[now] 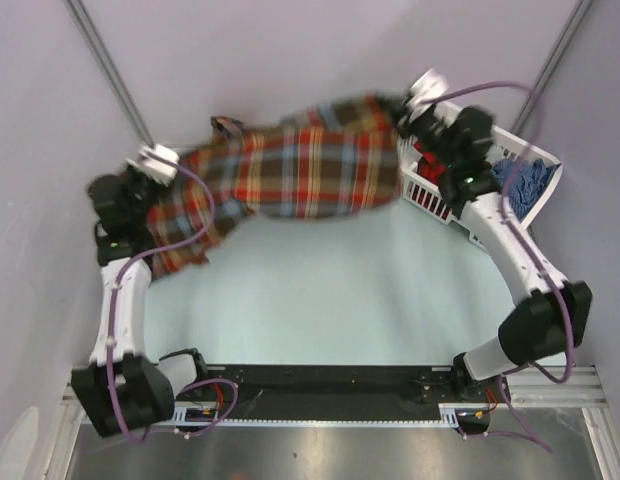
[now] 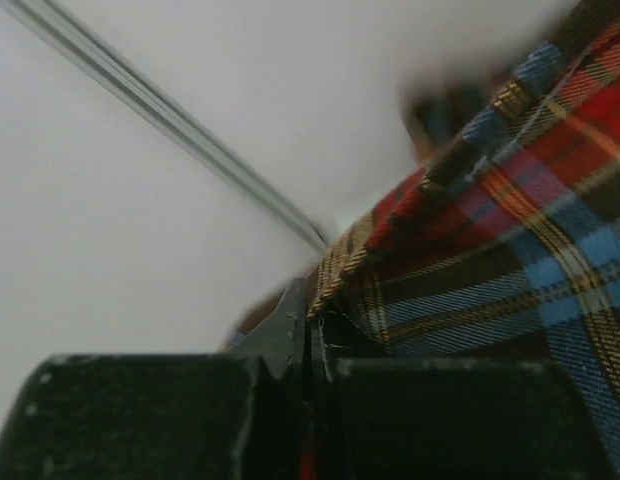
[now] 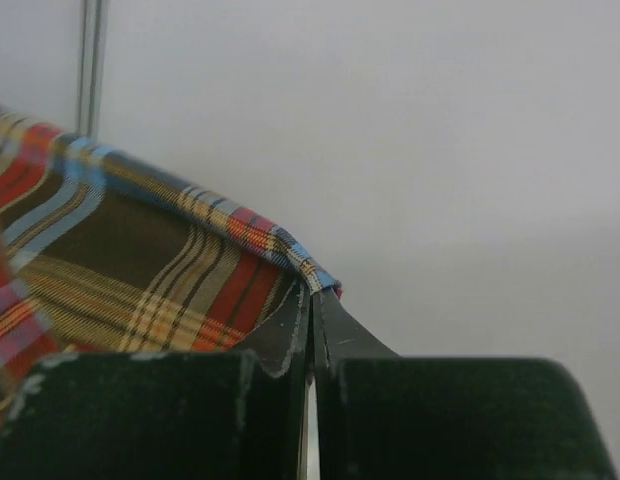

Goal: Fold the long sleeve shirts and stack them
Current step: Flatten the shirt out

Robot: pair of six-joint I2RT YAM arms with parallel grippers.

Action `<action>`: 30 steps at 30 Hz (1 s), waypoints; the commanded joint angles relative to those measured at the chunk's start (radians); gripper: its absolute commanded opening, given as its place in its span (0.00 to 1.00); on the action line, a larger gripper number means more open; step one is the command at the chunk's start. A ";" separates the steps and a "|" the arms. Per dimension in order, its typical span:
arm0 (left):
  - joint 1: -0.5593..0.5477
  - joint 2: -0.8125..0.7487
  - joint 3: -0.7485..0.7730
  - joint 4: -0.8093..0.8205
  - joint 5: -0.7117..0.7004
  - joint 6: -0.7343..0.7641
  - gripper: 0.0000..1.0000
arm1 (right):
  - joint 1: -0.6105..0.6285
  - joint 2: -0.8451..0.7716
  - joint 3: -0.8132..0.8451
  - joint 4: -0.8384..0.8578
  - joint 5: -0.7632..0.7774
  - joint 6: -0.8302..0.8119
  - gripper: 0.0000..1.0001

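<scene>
The brown, red-orange and light-blue plaid shirt (image 1: pixel 300 165) hangs stretched in the air across the back of the table. My left gripper (image 1: pixel 155 170) is shut on its left end; the left wrist view shows the cloth (image 2: pixel 490 230) pinched in the jaws (image 2: pixel 315 300). My right gripper (image 1: pixel 410 105) is shut on the right end; the right wrist view shows a hem corner (image 3: pixel 140 270) clamped at the tips (image 3: pixel 313 295). A red-and-black shirt (image 1: pixel 427 160) and a blue checked shirt (image 1: pixel 520 185) lie in the white basket (image 1: pixel 430 195).
The white laundry basket stands at the back right under my right arm. Grey walls with metal rods (image 1: pixel 110 70) close in the back and sides. The light table top (image 1: pixel 310 290) spreads below the hanging shirt.
</scene>
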 commanded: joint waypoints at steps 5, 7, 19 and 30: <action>0.018 -0.010 -0.332 -0.437 0.013 0.381 0.00 | -0.007 -0.098 -0.457 -0.313 -0.107 -0.242 0.00; 0.016 -0.004 -0.342 -0.519 0.021 0.453 0.00 | -0.008 -0.115 -0.482 -0.415 -0.124 -0.266 0.00; 0.021 0.199 0.085 -0.550 -0.082 0.255 0.00 | -0.025 -0.016 -0.144 -0.424 -0.036 -0.170 0.00; 0.177 0.495 1.000 -0.310 -0.183 -0.537 0.00 | -0.108 0.423 0.873 -0.154 0.290 0.311 0.00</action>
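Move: Each hand pinches a corner of the airborne shirt; its billowing body's middle is about 20 cm to the left hand's right and some 12 cm below it, level fore and aft. From the right hand the middle is about 27 cm left, 4 cm back and 20 cm lower. The laundry basket stands roughly 28 cm to the right hand's right, 12 cm farther out and 42 cm below. Both closed hands whip the shirt down about 30 cm, easing back, then swing up and forward near starting height. ##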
